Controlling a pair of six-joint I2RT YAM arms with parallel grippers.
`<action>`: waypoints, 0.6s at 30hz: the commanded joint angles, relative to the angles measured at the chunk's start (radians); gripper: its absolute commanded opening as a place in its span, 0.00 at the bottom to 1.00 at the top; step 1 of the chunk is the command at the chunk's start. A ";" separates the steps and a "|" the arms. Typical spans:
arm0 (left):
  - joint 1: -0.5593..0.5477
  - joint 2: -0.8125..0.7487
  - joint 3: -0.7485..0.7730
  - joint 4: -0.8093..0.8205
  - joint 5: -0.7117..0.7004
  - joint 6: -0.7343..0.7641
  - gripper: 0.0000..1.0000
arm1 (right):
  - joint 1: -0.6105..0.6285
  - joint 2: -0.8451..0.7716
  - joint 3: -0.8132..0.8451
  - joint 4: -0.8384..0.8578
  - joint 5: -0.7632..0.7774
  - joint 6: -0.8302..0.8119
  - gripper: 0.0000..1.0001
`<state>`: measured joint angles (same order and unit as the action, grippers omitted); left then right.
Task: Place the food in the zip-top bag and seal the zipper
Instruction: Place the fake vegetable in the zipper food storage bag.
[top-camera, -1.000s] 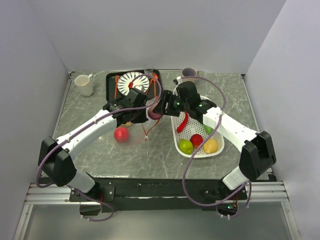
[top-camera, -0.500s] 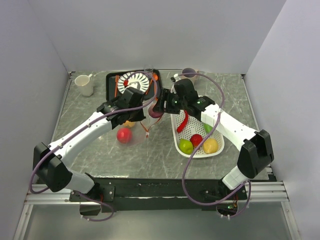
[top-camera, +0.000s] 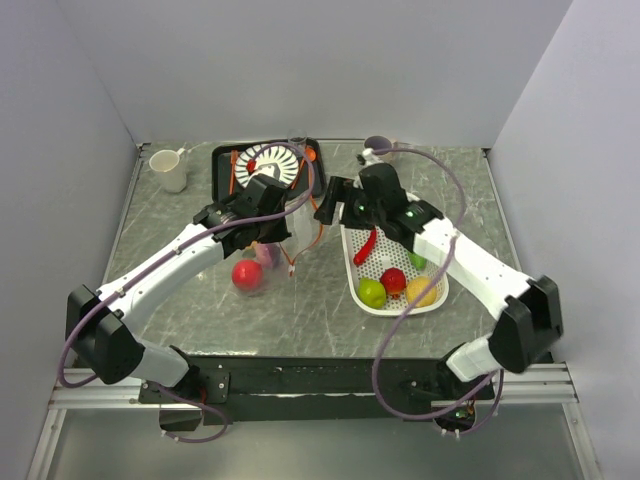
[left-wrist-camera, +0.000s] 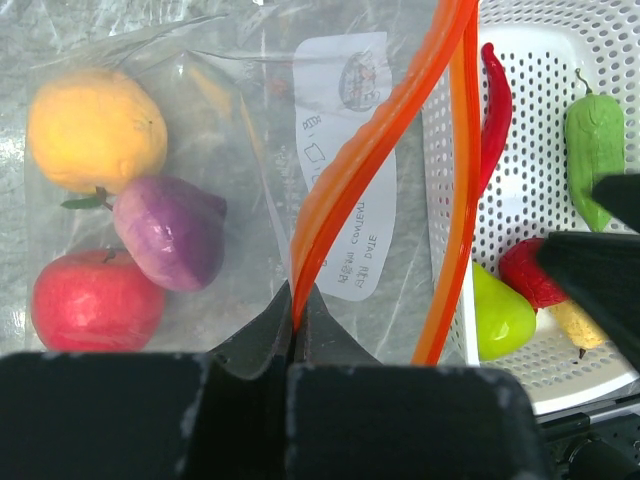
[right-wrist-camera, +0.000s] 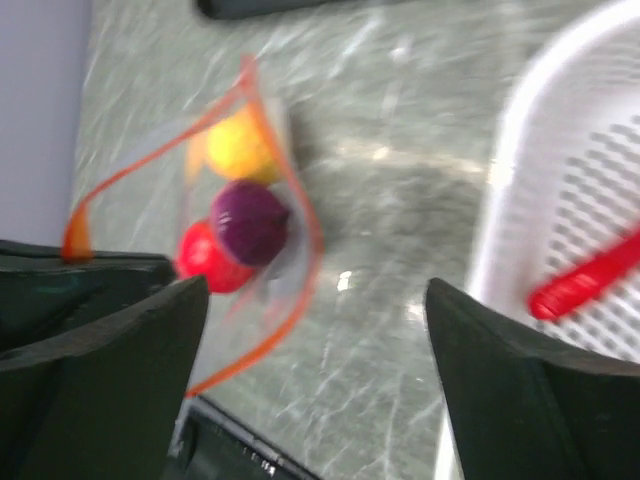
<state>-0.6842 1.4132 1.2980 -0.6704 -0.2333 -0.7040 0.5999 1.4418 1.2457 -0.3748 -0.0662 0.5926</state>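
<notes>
The clear zip-top bag (left-wrist-camera: 240, 150) hangs open from my left gripper (left-wrist-camera: 297, 325), which is shut on its orange-red zipper (left-wrist-camera: 370, 150). Inside the bag lie an orange fruit (left-wrist-camera: 95, 130), a purple onion (left-wrist-camera: 170, 232) and a red apple (left-wrist-camera: 95, 300). In the top view the bag (top-camera: 268, 262) sits left of the white basket (top-camera: 352, 262). My right gripper (top-camera: 328, 205) hovers open and empty between the bag and the basket; its wrist view shows the jaws wide apart (right-wrist-camera: 315, 330). More food stays in the basket: a red chili (left-wrist-camera: 495, 110), a green pepper (left-wrist-camera: 595, 145), a green pear (left-wrist-camera: 500, 315).
A black tray (top-camera: 222, 185) with a white plate and orange cutlery stands at the back, behind the left gripper. A white mug (top-camera: 170, 170) sits at the back left and a grey cup (top-camera: 379, 147) at the back, behind the right arm.
The purple onion left my right gripper and now lies in the bag. The right gripper opened wide and drew back a little to the right. The left gripper kept its hold on the zipper.
</notes>
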 joint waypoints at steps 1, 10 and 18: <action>-0.005 -0.010 0.021 0.017 0.000 -0.006 0.01 | -0.029 -0.139 -0.139 0.033 0.255 0.088 1.00; -0.005 -0.002 0.001 0.028 0.011 -0.002 0.01 | -0.210 -0.109 -0.229 -0.081 0.213 0.073 1.00; -0.005 0.004 0.009 0.017 0.009 0.008 0.01 | -0.232 -0.152 -0.316 -0.134 0.247 0.047 1.00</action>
<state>-0.6842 1.4185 1.2964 -0.6697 -0.2314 -0.7006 0.3725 1.3388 0.9802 -0.4835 0.1421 0.6567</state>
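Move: The empty right hand is heading back to the white basket, whose middle lies about 14 cm to its right, 1 cm ahead and some 18 cm below. In it, the red chili lies 8 cm right and 3 cm ahead of the hand, the green vegetable 18 cm right and 2 cm ahead, and the small red fruit 14 cm right and 5 cm back. From the left hand, the basket is about 23 cm right and 5 cm ahead. The right hand, already wide open and empty, sweeps quickly some 14 cm to the right, away from the bag mouth and in over the basket, sinking about 9 cm mostly once it is under way and slowing towards the end. As it goes, the wrist turns roughly 25 degrees clockwise and tips the fingers further down, ending above the food without gripping any, while the left hand stays put and keeps its pinch on the bag's orange zipper edge. ##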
